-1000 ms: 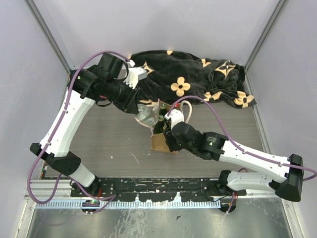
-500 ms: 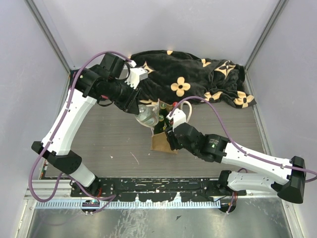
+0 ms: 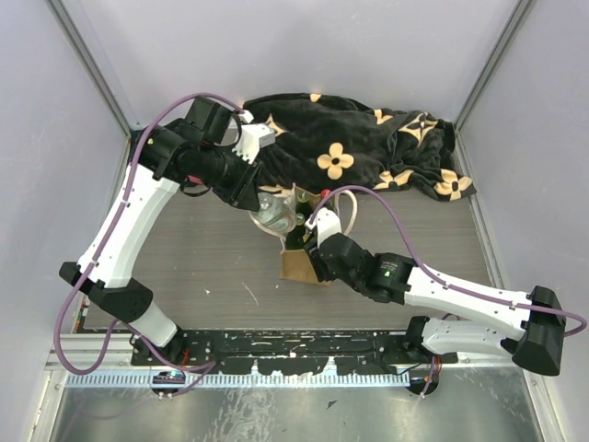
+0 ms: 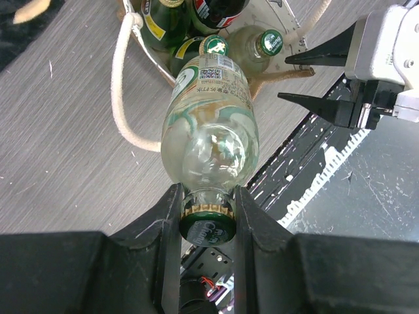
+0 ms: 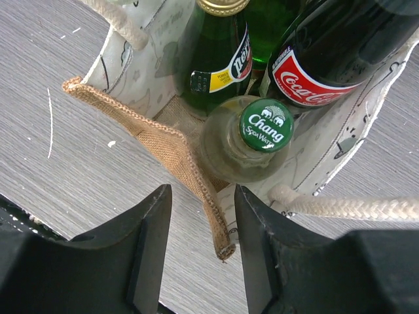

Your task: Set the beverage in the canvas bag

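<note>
The canvas bag (image 3: 302, 265) stands mid-table, with a tan burlap side (image 5: 163, 140), a pale printed side and white rope handles (image 5: 340, 208). It holds a Chang soda bottle (image 5: 265, 127), a green Perrier bottle (image 5: 219, 59) and a Coca-Cola bottle (image 5: 327, 59). My left gripper (image 4: 208, 196) is shut on the neck of a clear glass Chang bottle (image 4: 209, 131), the beverage, hanging base-down above the bag's left edge (image 3: 273, 217). My right gripper (image 5: 200, 212) is open, with its fingers either side of the bag's burlap rim corner and not pinching it.
A black blanket with cream flowers (image 3: 359, 147) lies bunched at the back of the table behind the bag. The enclosure's grey walls close in left, right and rear. The black base rail (image 3: 294, 345) runs along the near edge.
My right gripper has shifted slightly down and left toward the bag's near corner. My left gripper has hardly moved and still holds the bottle.
</note>
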You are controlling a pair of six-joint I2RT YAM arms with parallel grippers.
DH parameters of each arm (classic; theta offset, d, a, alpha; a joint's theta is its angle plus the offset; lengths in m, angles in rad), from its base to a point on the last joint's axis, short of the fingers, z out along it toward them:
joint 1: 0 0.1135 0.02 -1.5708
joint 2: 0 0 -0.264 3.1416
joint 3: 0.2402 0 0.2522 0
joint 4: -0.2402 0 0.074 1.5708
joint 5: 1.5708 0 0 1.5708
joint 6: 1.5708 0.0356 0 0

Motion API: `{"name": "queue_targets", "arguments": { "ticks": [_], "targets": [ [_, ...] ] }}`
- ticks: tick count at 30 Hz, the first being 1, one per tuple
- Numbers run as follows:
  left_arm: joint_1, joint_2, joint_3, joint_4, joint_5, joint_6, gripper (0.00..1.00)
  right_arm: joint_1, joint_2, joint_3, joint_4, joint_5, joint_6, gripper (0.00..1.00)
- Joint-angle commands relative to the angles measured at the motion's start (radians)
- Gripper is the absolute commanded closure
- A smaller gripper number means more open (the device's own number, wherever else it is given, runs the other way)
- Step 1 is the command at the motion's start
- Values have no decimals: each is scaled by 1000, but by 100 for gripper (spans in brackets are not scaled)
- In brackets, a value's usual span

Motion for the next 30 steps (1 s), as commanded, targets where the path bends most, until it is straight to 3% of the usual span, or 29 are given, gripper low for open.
{"name": "queue_targets", "arguments": {
  "ticks": [1,3,7,10,17,30],
  "targets": [
    [3,-15,55,39,66,-17,100,-5,-19,-16,62,-5,-24,52],
    [2,-16,50,40,66,-18,100,-6,-30,-25,71,-14,-31,57],
    [2,-14,44,44,70,-19,100,-6,-60,-28,82,-42,-47,79],
    [1,-10,43,45,80,-20,100,-5,-67,-26,79,-71,-65,87],
    [-18,16,81,27,92,-20,100,-5,-65,-27,72,-160,-94,94],
    [-79,35,74,27,102,-26,100,-5,-64,-17,57,-232,-150,97]
  ]
}}
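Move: The right hand's half-open fingers are already at the bag's near rim, its corner about 1 cm away. Beyond it in the bag, the standing soda water bottle is roughly 5 cm ahead and 1 cm right, the cola bottle some 9 cm ahead and 2 cm right. The left hand, high up with a tilted clear bottle, has the bag's middle about 3 cm ahead, 11 cm right and 24 cm below, the cola bottle some 5 cm ahead, 15 cm right. Right fingers pinch shut on the near rim of the canvas bag, then draw it back about 1.5 cm and 1 cm left, the wrist turning some 10 degrees counter-clockwise. The left hand keeps hold of the bottle by its neck and, after a pause, carries it about 2 cm right, easing slightly back and down, towards the bag's opening. ##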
